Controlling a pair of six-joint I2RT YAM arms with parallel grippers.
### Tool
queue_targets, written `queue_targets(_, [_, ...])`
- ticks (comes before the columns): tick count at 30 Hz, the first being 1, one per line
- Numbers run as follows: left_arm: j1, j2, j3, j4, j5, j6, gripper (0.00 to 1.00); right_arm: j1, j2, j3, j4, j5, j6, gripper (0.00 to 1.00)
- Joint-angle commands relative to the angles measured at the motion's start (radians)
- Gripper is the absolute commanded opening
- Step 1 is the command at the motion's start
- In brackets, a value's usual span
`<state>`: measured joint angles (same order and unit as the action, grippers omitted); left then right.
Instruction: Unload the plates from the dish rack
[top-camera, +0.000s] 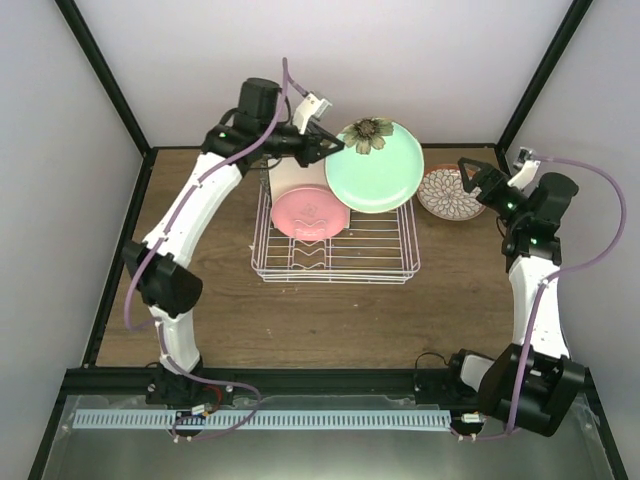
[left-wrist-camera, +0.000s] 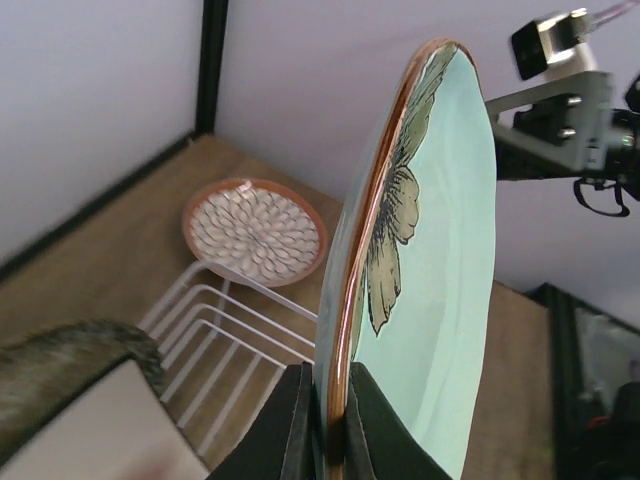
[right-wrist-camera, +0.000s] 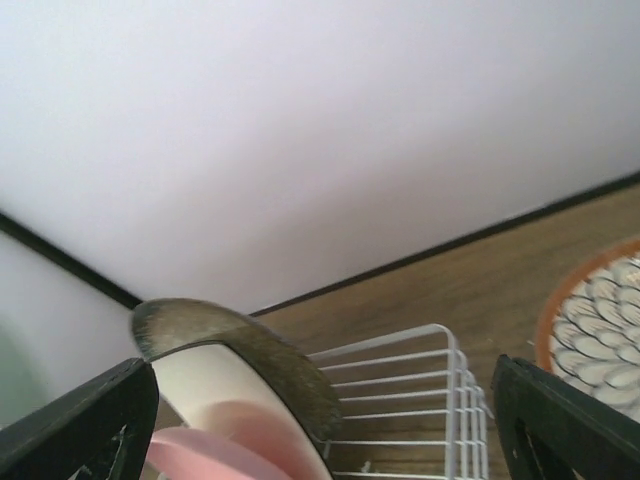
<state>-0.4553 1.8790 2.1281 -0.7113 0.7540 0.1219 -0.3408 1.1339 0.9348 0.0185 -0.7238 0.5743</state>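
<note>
My left gripper (top-camera: 325, 148) is shut on the rim of the mint-green plate (top-camera: 378, 170) with the flower mark and holds it up over the back right of the dish rack (top-camera: 335, 265). In the left wrist view both fingers (left-wrist-camera: 290, 425) pinch that plate (left-wrist-camera: 440, 250) edge-on. A pink plate (top-camera: 310, 213) and a cream square plate (top-camera: 295, 178) stand in the rack. The speckled grey plate (right-wrist-camera: 270, 355) stands behind them. The small floral plate (top-camera: 450, 192) lies flat on the table right of the rack. My right gripper (top-camera: 478, 180) hangs open beside it, holding nothing.
Black frame posts and pale walls close in the wooden table (top-camera: 300, 320) at the back and sides. The right arm's gripper (left-wrist-camera: 570, 110) shows just beyond the held plate in the left wrist view. Rack wires (right-wrist-camera: 420, 390) lie ahead of the right gripper (right-wrist-camera: 320, 380).
</note>
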Motion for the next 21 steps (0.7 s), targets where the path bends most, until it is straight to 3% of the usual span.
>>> queue_targets(1, [-0.015,0.032,0.031,0.178,0.113,-0.292,0.04,-0.006,-0.055,0.027,0.143,-0.145,0.061,0.93])
queue_targets(10, [-0.035,0.108,0.061,0.343,0.124,-0.499,0.04,-0.004,-0.076,0.007,0.224,-0.282,0.107,0.94])
queue_targets(21, [-0.102,0.152,0.106,0.389,0.108,-0.516,0.04,0.060,-0.036,0.033,0.197,-0.251,0.077,0.90])
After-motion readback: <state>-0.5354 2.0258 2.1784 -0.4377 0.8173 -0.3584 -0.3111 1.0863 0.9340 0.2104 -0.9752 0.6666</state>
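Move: The mint plate, still gripped at its rim by the left hand, has its middle about 18 cm left of the right hand, level with it fore and aft and some 2 cm higher. The right gripper it is being taken to stands about 25 cm right of the left hand, 2 cm nearer and 7 cm lower. The patterned plate lies 6 cm ahead, 2 cm right and 18 cm below the right hand; the pink plate is 4 cm back, 7 cm left and 16 cm below the left hand. The mint plate is carried rightward about 6 cm, dipping some 4 cm and coming back up as the left hand, keeping its pinch, tilts roughly 20 degrees. The right hand comes to meet it, about 5 cm left and 5 cm up while easing back, swinging some 15 degrees counter-clockwise with its fingers held wide open around the free rim; contact can't be seen. ##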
